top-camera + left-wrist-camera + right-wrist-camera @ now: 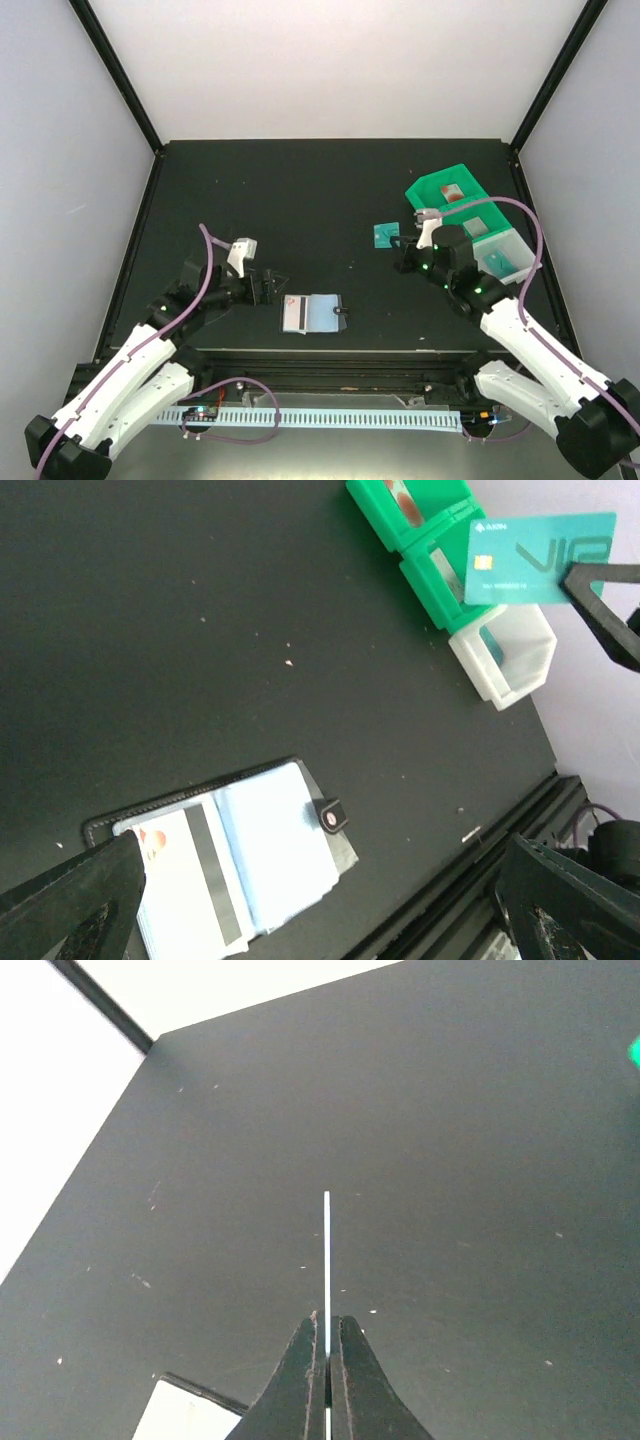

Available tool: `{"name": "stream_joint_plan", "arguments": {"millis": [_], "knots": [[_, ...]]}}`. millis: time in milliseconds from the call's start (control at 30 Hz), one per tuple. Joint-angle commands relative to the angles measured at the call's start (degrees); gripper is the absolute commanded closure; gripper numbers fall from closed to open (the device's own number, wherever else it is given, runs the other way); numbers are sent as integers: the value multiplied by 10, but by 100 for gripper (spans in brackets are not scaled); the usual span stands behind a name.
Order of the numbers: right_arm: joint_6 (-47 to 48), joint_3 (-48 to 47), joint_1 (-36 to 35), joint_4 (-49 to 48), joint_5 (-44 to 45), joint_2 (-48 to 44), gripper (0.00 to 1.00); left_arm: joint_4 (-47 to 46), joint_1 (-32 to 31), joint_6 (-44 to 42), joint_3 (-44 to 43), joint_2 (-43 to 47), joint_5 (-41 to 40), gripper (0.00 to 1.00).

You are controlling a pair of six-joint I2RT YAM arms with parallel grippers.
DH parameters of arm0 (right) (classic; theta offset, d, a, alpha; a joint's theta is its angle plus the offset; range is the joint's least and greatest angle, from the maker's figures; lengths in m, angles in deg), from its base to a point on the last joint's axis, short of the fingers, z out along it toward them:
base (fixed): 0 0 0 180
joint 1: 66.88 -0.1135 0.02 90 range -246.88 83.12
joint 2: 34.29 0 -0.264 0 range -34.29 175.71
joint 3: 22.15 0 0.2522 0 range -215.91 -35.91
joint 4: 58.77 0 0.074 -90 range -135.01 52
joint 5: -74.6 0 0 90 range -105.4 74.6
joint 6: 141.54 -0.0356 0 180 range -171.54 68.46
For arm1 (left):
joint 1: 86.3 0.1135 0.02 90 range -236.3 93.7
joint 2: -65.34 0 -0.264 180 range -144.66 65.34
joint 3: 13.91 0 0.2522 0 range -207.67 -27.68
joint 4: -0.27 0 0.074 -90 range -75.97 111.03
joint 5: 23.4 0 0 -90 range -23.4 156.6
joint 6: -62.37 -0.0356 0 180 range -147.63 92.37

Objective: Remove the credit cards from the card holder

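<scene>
The card holder (318, 313) lies open on the black table, pale blue inside, its black clasp tab (329, 815) at the right edge. A card (185, 880) with a white back and black stripe sits in its left half. My left gripper (264, 285) is open just left of the holder; in the left wrist view its fingers (75, 900) frame the holder with nothing between them. My right gripper (405, 248) is shut on a teal-green credit card (385, 234), held above the table to the right. That card shows edge-on (327, 1250) between the shut jaws (327, 1340).
A green bin tray (450, 190) and a clear white bin tray (503, 252) stand at the back right, close behind the right gripper. The table's front edge and a rail run just below the holder (470, 880). Black frame posts stand at the back corners.
</scene>
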Motion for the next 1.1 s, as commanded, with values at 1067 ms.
{"name": "stream_joint_plan", "arguments": {"millis": [1067], "knots": [[-96,-74,529,200,24,56,99,3,3,-87,-32,-62,-3,1]]}}
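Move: The white bin, with a teal card already in it, lies about 28 cm to the right of the right gripper, neither ahead nor back, and some 12 cm below. Joined to it, the middle green compartment is roughly 24 cm right and 11 cm ahead of the gripper; the far green compartment is about 18 cm right and 24 cm ahead. From the left gripper the white bin is some 57 cm right, 11 cm ahead and 10 cm below. Keep the teal card pinched in the shut right gripper and sweep it right about 27 cm, in to above the white bin, sinking some 4 cm, while swinging the wrist clockwise by roughly 55 degrees and tipping the fingers further down. Don't open yet. Let the left gripper, wide open and empty beside the card holder, ease down slightly. ##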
